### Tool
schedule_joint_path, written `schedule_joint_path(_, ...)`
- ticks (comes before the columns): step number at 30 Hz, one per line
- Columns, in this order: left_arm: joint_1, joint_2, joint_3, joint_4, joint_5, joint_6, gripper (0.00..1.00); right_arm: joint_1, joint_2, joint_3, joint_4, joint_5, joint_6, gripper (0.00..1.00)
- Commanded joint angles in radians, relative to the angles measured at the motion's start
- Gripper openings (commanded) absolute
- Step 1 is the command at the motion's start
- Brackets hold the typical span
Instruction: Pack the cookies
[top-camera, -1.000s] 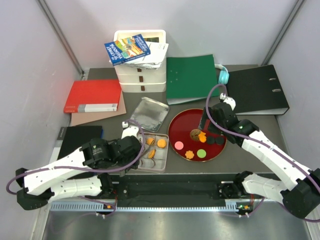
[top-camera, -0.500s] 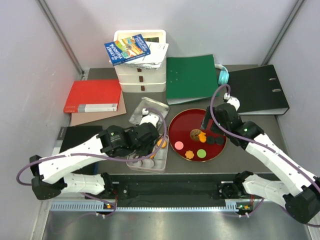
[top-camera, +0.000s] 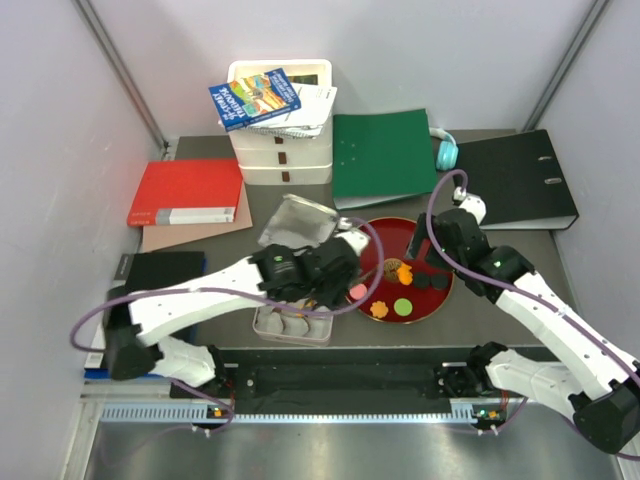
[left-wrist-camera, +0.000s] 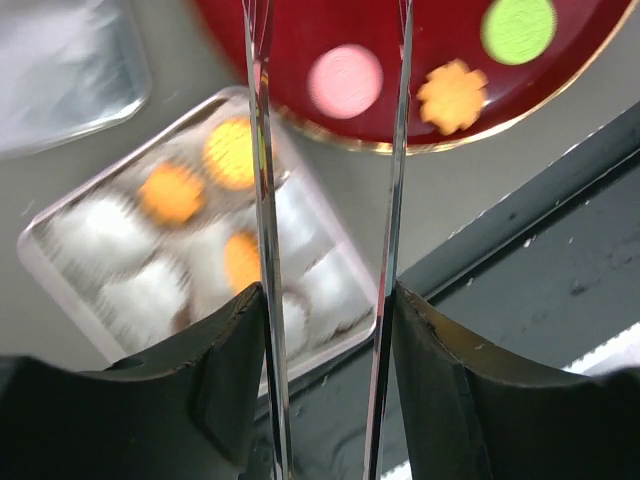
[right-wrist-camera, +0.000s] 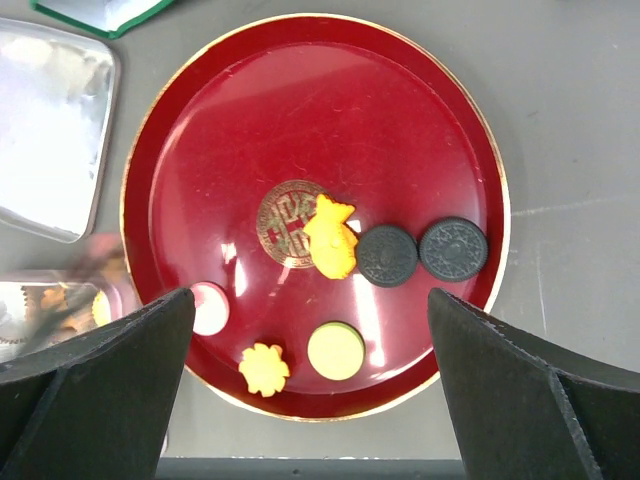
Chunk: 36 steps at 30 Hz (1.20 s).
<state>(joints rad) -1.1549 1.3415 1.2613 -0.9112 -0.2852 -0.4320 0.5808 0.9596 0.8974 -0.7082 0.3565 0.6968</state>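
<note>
The cookies lie in two places. On the red plate (top-camera: 372, 238) (right-wrist-camera: 330, 120) are a pink one (right-wrist-camera: 210, 308) (left-wrist-camera: 344, 80), an orange flower (right-wrist-camera: 264, 369) (left-wrist-camera: 452, 95), a green one (right-wrist-camera: 335, 350), an orange one (right-wrist-camera: 330, 250) and two black ones (right-wrist-camera: 387, 255). Three orange cookies (left-wrist-camera: 171, 192) sit among white paper cups in the tin (left-wrist-camera: 60, 290) (top-camera: 262, 322). My left gripper (top-camera: 338, 272) (left-wrist-camera: 328, 30) holds open metal tongs over the plate's left rim, their thin arms framing the pink cookie. My right gripper (top-camera: 425, 240) (right-wrist-camera: 310, 300) hangs wide open above the plate.
The tin's silver lid (top-camera: 298, 222) lies behind the tin. Further back are stacked white drawers with booklets (top-camera: 280, 150), a green folder (top-camera: 382, 155), a black binder (top-camera: 515, 180) and a red book (top-camera: 185, 192). A black rail (top-camera: 350, 378) runs along the near edge.
My left arm has swung right, from over the tin to the plate's left rim. My right gripper has drawn back slightly and stayed open.
</note>
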Motion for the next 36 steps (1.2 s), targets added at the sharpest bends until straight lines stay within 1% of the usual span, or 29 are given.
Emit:
schedule_joint_path(1,-0.003,0.165,0.067,0.231,0.129,0.121,0.56,0.01,-0.035,0.041,-0.031,0.05,0.021,0.99)
schedule_joint_path(3,-0.005,0.237,0.113,0.256,0.181,0.139,0.56,0.008,-0.059,0.035,-0.05,0.062,0.027,0.99)
schedule_joint_path(5,-0.005,0.274,0.157,0.296,0.213,0.153,0.56,0.01,-0.074,0.031,-0.063,0.071,0.033,0.99)
schedule_joint_path(9,-0.005,0.367,0.236,0.308,0.234,0.194,0.56,0.01,-0.108,0.023,-0.105,0.088,0.047,0.99)
schedule_joint_path(11,-0.005,0.384,0.262,0.31,0.241,0.205,0.56,0.01,-0.119,0.017,-0.114,0.093,0.05,0.99)
schedule_joint_path(18,-0.005,0.462,0.289,0.322,0.259,0.21,0.57,0.008,-0.127,0.024,-0.131,0.108,0.043,0.99)
schedule_joint_path(26,-0.005,0.538,0.308,0.325,0.248,0.225,0.56,0.01,-0.11,0.087,-0.128,0.105,0.023,0.99)
schedule_joint_path(36,-0.005,0.578,0.342,0.342,0.279,0.223,0.55,0.01,-0.096,0.153,-0.14,0.119,-0.013,0.99)
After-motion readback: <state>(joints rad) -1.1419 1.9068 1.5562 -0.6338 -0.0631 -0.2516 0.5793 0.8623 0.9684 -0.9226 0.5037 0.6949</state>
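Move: The left hand, with the empty tongs in its grip, hangs at the box's right edge; the left one of the two black cookies lies about 21 cm to its right, 8 cm ahead and 17 cm below. At about that same depth, the orange cookie lies 17 cm right and 10 ahead, the right black cookie 25 right and 7 ahead, the green cookie 16 right and 1 ahead. The left black cookie lies nearly straight below the right hand, about 2 cm back and 17 down. Keeping hold of the half-open tongs, the left hand swings about 15 cm to the right and slightly forward from the box out over the red tray, turning some 15 degrees clockwise; it dips early, lifts a little, then sinks towards the left black cookie with the tong tips spread about it, ending roughly 8 cm lower. The wide-open, empty right hand meanwhile makes way, drawing about 5 cm to the right and a little back, and ends slightly higher. ##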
